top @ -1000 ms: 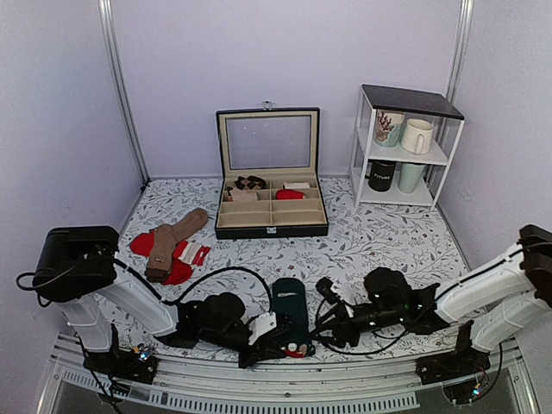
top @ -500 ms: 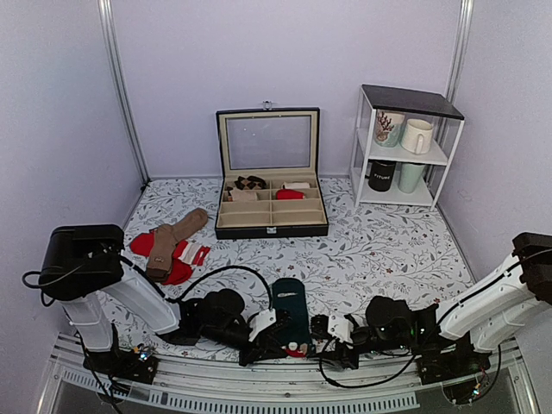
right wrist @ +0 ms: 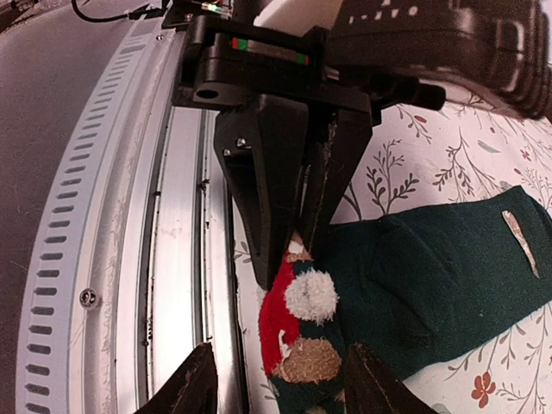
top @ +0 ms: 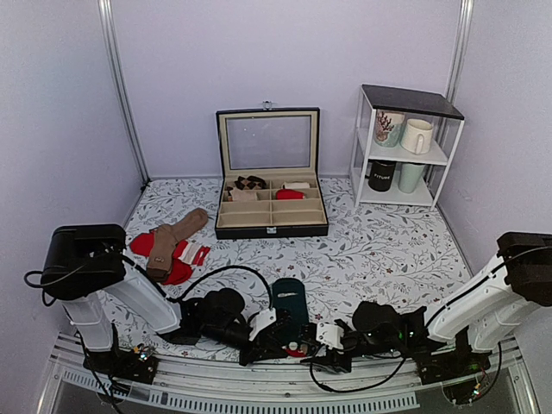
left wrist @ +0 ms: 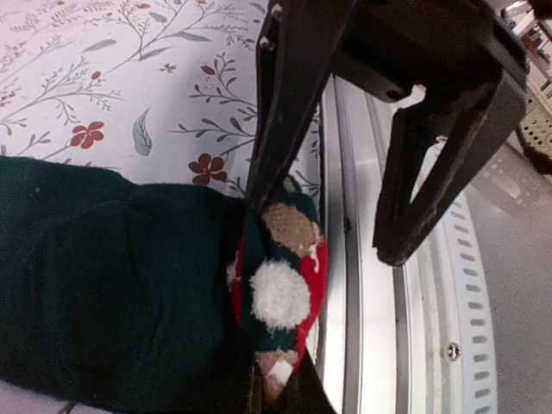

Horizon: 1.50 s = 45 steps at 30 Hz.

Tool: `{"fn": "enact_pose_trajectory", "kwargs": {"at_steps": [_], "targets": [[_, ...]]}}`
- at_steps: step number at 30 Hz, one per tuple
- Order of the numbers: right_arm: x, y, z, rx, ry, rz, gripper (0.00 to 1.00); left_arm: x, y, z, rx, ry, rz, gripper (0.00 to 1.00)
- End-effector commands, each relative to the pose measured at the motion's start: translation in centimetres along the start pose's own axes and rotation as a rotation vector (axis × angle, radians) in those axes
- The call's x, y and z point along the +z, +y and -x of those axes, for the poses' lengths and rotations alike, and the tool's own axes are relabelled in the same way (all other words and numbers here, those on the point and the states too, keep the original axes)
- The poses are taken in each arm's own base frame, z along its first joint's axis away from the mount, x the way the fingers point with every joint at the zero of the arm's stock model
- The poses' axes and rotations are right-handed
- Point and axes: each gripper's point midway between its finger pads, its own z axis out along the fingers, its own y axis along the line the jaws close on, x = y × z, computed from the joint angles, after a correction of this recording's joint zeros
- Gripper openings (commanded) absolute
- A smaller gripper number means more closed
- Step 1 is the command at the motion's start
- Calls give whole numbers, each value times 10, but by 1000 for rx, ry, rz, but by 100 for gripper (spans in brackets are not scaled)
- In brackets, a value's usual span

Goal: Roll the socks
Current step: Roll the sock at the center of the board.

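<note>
The socks [top: 289, 304] are dark teal-green and lie flat near the table's front edge. One end is patterned in red, brown and white with a white pompom [left wrist: 278, 293]. My left gripper [left wrist: 272, 379] is shut on that patterned end, and its black fingers also show in the right wrist view [right wrist: 306, 233]. My right gripper [right wrist: 285, 384] is open, its two fingers standing either side of the same patterned end [right wrist: 306, 345] without closing on it. In the top view the right gripper [top: 321, 345] sits just right of the left gripper [top: 280, 338].
A metal rail [top: 259, 392] runs along the front edge, right under both grippers. Tan-brown socks [top: 168, 241] lie on red socks [top: 140, 244] at the left. A black compartment box [top: 272, 226] stands open at the back, with a white shelf of mugs [top: 405, 147] to its right.
My right arm has dropped and swung left toward the front edge, bringing its gripper up to the socks' patterned end with the jaws wider. The left gripper has kept its grip.
</note>
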Motion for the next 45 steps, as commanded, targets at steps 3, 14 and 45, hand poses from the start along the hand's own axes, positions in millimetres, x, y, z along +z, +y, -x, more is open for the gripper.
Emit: {"fn": "enact_pose_trajectory", "kwargs": {"at_steps": [3,14,45], "targets": [[16,0,-8,-5,45,-16,49,-3,12,-67,-102,220,42,0],[18,0,-41,85,144,-28,19,-3,13,-63,-100,204,40,0],[10,13,-86,771,460,288,4,-22,-12,13,292,-22,138,35]]}}
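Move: Between the hands lies the rolled near end of the sock. The left hand still pinches its left end, with the roll's middle about 4 cm to the right, level in height and depth. From the open right hand the middle is some 5 cm left, 1 cm ahead and 3 cm below. The flat green part's middle is about 10 cm ahead of the roll's. The red and brown socks lie roughly 30 cm ahead and 31 cm left of the left hand. Lowering about 2.5 cm with a little forward and left, the right hand shuts its fingers on the roll's right end, then twists forward some 40 degrees, top away from the base, keeping its pinch. As that twist begins, the left hand opens, comes free and rises about 5.5 cm, twisting back roughly 15 degrees, then sinks halfway down over its end, still open. ##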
